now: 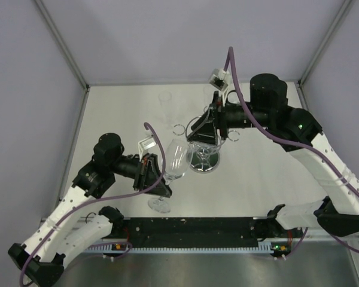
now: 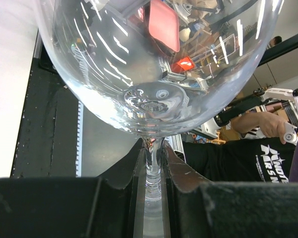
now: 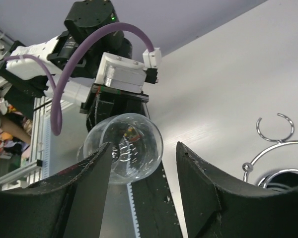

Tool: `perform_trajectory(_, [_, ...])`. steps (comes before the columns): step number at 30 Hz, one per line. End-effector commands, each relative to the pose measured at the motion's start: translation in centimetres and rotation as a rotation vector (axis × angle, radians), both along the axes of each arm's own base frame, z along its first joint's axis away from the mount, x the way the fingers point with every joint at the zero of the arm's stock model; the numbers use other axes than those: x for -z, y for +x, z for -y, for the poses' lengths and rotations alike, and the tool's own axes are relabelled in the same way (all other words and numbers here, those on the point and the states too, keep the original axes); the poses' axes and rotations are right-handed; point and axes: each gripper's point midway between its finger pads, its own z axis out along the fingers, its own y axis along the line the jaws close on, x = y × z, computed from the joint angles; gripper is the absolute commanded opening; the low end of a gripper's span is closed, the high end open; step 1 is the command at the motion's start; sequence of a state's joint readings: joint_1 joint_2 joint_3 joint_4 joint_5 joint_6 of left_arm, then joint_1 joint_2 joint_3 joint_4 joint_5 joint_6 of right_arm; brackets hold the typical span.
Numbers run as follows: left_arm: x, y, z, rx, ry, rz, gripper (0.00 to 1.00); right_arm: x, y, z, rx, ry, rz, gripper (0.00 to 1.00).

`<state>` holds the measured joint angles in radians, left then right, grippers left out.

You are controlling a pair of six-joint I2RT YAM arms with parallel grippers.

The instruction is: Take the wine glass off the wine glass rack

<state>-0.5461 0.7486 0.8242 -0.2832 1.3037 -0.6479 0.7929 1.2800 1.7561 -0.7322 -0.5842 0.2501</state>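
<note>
The clear wine glass [image 1: 176, 160] hangs tilted above the table, just left of the wine glass rack [image 1: 203, 160], with its foot [image 1: 159, 205] toward the near edge. My left gripper [image 1: 158, 179] is shut on its stem. In the left wrist view the stem [image 2: 153, 166] runs between the two black fingers, the left gripper [image 2: 153, 146] closes just under the big bowl [image 2: 154, 64]. My right gripper [image 1: 204, 128] hovers over the rack's chrome hoop, open and empty. In its own view the right gripper [image 3: 144, 153] frames the distant wine glass [image 3: 131, 148]; the rack's wire loops [image 3: 274, 129] sit off to the right.
A black rail with a toothed strip [image 1: 191, 230] runs along the near table edge between the arm bases. Pale enclosure walls close in the left, back and right. A faint outline of clear glassware [image 1: 166, 103] shows near the back wall.
</note>
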Motion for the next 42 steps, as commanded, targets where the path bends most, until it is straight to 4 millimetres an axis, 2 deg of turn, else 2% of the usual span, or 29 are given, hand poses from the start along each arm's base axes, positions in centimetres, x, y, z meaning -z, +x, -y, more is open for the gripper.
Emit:
perform_trajectory(1, [-0.6,-0.3,-0.1,0.022,-0.035,0.090,0.00,-1.6,-2.1,-0.1,-0.114,0.068,-0.020,0.54])
perform_trajectory(7, [-0.7,-0.4,-0.1,0.020,-0.032,0.103,0.00,-1.5,-3.3,-0.1,-0.183,0.089,-0.047,0.54])
perform_trajectory(19, [-0.6,-0.3,0.1,0.023,-0.026,0.108,0.00,1.3,-3.2,-1.8,-0.273,0.060,-0.140,0.50])
perform_trajectory(24, [-0.5,-0.3,0.1,0.023,-0.023,0.105,0.00,1.6,-4.0,-1.8,-0.330,0.065,-0.158,0.48])
perform_trajectory(27, [-0.4,-0.3,0.1,0.024,-0.022,0.107,0.00,1.7,-4.4,-1.7,-0.361,0.065,-0.170,0.45])
perform_trajectory(32, [0.1,0.1,0.4,0.018,-0.001,0.092,0.00,1.6,-4.8,-1.7,-0.389,0.067,-0.186,0.29])
perform_trajectory(42, [0.2,0.6,0.7,0.015,0.013,0.090,0.00,2.9,-5.7,-1.6,-0.461,0.053,-0.233,0.25])
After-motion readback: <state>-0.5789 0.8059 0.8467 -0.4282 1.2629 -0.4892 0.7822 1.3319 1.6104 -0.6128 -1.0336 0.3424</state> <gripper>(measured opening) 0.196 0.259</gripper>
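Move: The right hand, empty and half open, is going for the upright-leaning wine glass: the bowl's middle lies some 6 cm to its left, 2 cm back and about 7 cm lower. The left gripper on its stem is about 10 cm left, 4 cm back and 15 cm below. The rack stands roughly 12 cm ahead, 4 cm right and 22 cm lower. From the left hand, the bowl sits about 8 cm above, 4 cm right and 2 cm ahead. Back about 5 cm, with a little left and some 3 cm down, the right hand closes in on the glass's rim, turning counter-clockwise a good 20 degrees and tipping slightly while its fingers narrow from half open to about a quarter. The left hand keeps its pinch on the stem and sinks 2 cm. ##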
